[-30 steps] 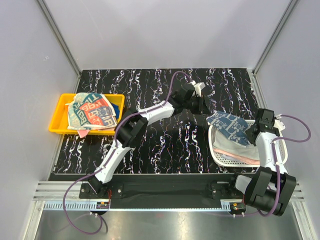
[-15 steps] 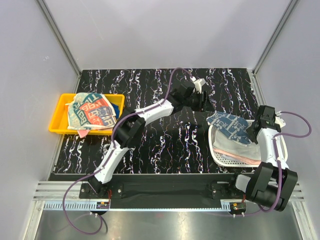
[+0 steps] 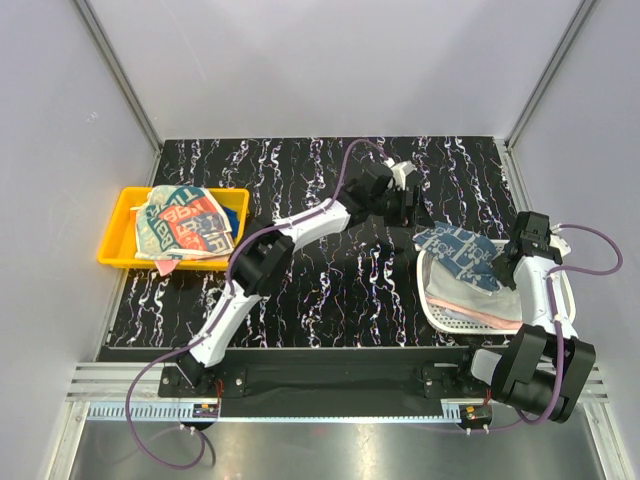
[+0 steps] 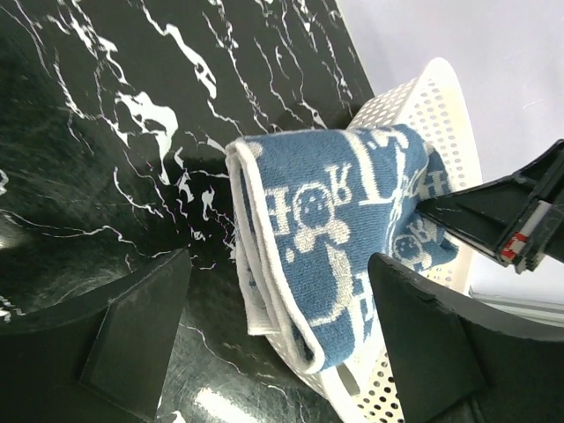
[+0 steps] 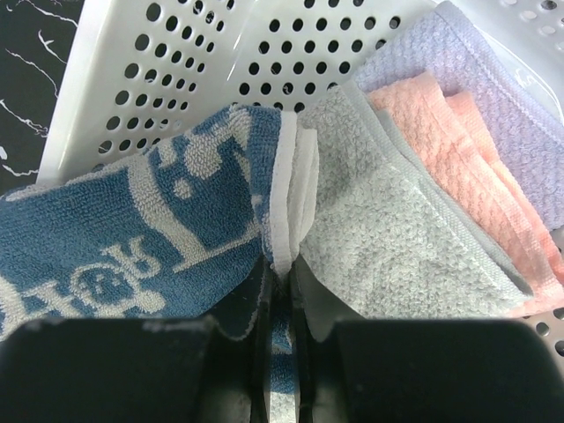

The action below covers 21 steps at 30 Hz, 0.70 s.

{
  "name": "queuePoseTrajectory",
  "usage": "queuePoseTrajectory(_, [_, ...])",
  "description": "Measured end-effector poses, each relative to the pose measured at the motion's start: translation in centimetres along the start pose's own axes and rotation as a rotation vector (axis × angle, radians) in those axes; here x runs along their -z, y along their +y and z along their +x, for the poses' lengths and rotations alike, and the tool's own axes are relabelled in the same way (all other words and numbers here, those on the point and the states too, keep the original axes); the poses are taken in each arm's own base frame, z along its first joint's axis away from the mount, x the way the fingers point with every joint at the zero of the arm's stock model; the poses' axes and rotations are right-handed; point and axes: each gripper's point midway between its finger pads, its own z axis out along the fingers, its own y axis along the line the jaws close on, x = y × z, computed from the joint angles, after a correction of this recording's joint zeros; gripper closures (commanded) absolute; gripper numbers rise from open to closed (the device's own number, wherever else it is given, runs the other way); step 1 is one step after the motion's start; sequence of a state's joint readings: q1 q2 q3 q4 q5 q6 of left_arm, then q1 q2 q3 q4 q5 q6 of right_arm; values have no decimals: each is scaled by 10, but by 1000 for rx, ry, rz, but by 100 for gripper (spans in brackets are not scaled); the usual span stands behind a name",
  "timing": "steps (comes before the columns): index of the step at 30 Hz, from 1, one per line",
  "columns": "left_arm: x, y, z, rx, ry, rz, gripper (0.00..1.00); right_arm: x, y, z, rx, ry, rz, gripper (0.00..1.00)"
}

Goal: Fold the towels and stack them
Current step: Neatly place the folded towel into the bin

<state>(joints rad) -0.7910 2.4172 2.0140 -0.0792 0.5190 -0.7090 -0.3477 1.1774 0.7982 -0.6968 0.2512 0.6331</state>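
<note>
A blue-and-white patterned towel (image 3: 462,255) hangs folded over the left rim of the white mesh basket (image 3: 438,312). My right gripper (image 3: 503,262) is shut on its white hem (image 5: 284,238) over the basket. In the left wrist view the same towel (image 4: 335,229) droops between and beyond the wide-open fingers of my left gripper (image 4: 282,344), which touches nothing. From above, the left gripper (image 3: 408,208) hovers over the table just left of the basket. Whitish (image 5: 397,238), pink (image 5: 458,167) and pale blue (image 5: 493,97) towels lie in the basket. Folded printed towels (image 3: 185,220) sit in the yellow tray (image 3: 112,245).
The basket wall (image 5: 220,62) rises just behind the held hem. The right gripper's black body (image 4: 520,211) shows close to the towel's far end. The black marbled table (image 3: 330,290) runs between tray and basket, with grey walls on three sides.
My left gripper has opened wide and pulled back a little from the blue towel. The right gripper keeps its hold on the hem and has stayed in place.
</note>
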Motion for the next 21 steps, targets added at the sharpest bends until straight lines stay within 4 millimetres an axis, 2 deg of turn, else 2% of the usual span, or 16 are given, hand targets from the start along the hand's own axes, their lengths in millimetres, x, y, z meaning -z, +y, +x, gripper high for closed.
queuePoseTrajectory(9, [-14,-6,26,79,43,5,12,1,-1,1,1,2,2,93])
queuePoseTrajectory(13, [-16,-2,35,127,54,0,15,1,-1,1,0,1,1,93])
queuePoseTrajectory(18, [-18,0,40,169,53,17,34,2,-1,0,1,0,1,94])
queuePoseTrajectory(19, [-18,-1,39,173,50,24,43,2,-1,0,0,0,1,94])
queuePoseTrajectory(21, [-18,-5,36,172,42,40,51,3,-1,0,0,0,0,94])
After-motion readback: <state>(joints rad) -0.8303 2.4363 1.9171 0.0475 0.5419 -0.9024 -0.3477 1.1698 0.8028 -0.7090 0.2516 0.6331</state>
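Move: The blue towel's loose left end, draped over the bin's rim, lies about 4 cm back, 2 cm right and 4 cm below the open left gripper. From that end, the white bin's middle is some 13 cm farther back and 15 cm to the right; the grey towel inside is about 12 cm back and 10 cm to the right. The right gripper still pinches the other end; the loose end lies about 7 cm ahead and 20 cm left of it, near its height. Bring the open left gripper back about 3 cm and down nearly as far, drifting slightly right, onto the loose left end of the blue towel. Roll the wrist some 10 degrees so its forward side dips, then begin closing the fingers around that end, still well short of shut. Keep the right gripper still, pinching its end inside the bin. ##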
